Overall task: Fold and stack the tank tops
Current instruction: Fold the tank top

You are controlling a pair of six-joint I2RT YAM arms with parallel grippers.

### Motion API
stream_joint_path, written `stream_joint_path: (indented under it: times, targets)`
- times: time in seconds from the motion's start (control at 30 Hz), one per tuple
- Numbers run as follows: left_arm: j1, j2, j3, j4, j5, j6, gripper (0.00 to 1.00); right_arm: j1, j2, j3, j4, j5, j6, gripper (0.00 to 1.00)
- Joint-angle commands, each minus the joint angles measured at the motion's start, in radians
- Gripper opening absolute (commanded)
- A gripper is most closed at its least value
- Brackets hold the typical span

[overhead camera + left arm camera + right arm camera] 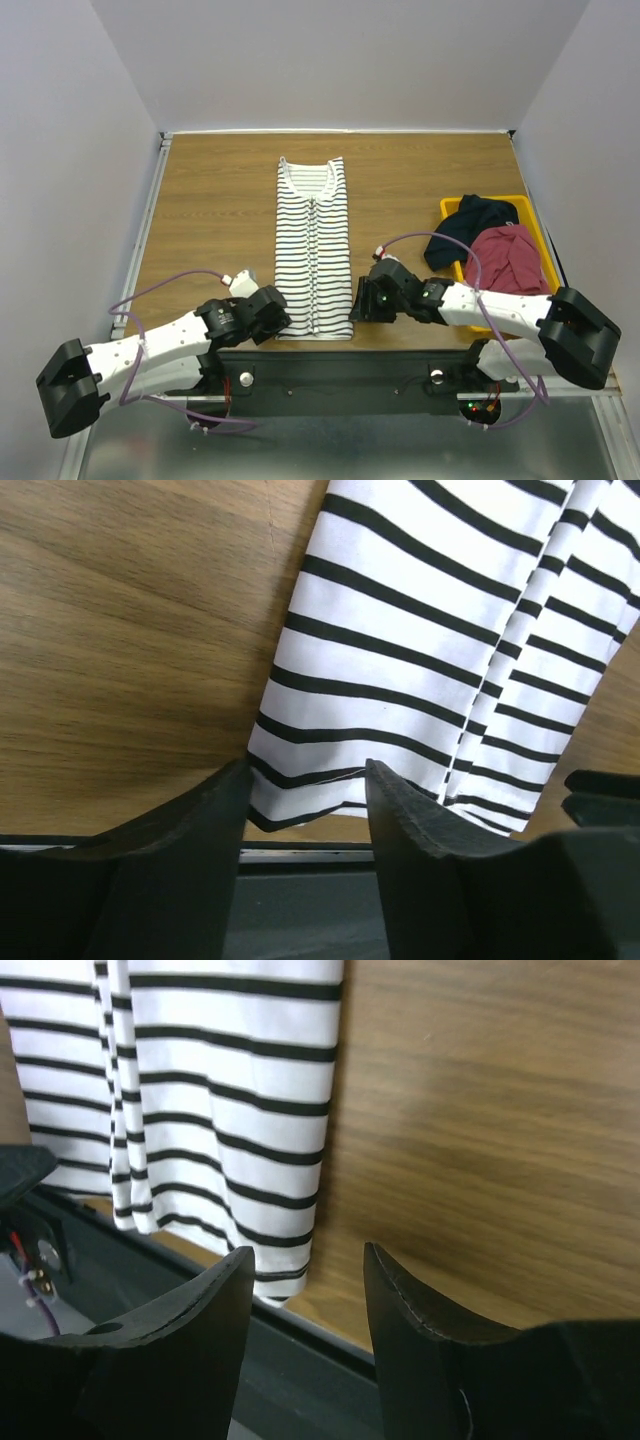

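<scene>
The white tank top with thin dark stripes (313,250) lies flat in the middle of the table, folded lengthwise into a narrow strip with its neckline at the far end. My left gripper (276,314) sits at the near left hem corner and my right gripper (358,300) at the near right one. Seen from the left wrist, the left gripper (305,778) is open, with the hem corner of the striped top (420,630) just past its tips. The right gripper (308,1258) is open beside the striped top's edge (230,1090). The dark red tank top (510,262) lies crumpled in the bin.
A yellow bin (490,202) stands at the right side of the table and also holds a dark navy cloth (468,228). The wooden table (210,200) has a metal rail along its near edge. White walls enclose the far and side edges.
</scene>
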Motion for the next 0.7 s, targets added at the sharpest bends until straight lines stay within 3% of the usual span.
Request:
stream_joint_path:
  times: [0.0, 0.67]
  targets:
    - [0.017, 0.017, -0.036, 0.035, 0.043, 0.015, 0.57, 0.038, -0.007, -0.027, 0.057, -0.014, 0.059, 0.54]
    - [0.017, 0.123, -0.01, 0.096, 0.098, 0.073, 0.36, 0.1, 0.026, -0.084, 0.094, 0.002, 0.121, 0.54]
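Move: The tank top's near left corner is about 2 cm back, 1 cm left and 2 cm below the left gripper, already between its open fingers. The lower end of the middle strip is some 6 cm right of that gripper, 1 cm back. From the right gripper, the near right corner is roughly 3 cm back, 2 cm left and 2 cm down, and the left corner is about 17 cm left, 3 cm back. Lower the left gripper about 1.5 cm onto the tank top's near left corner, easing 1 cm right, and close its fingers to pinch the edge there. Meanwhile draw the right gripper back nearly 3 cm, drifting left and slightly down, to bring its half-open fingers around the near right corner without closing them. ##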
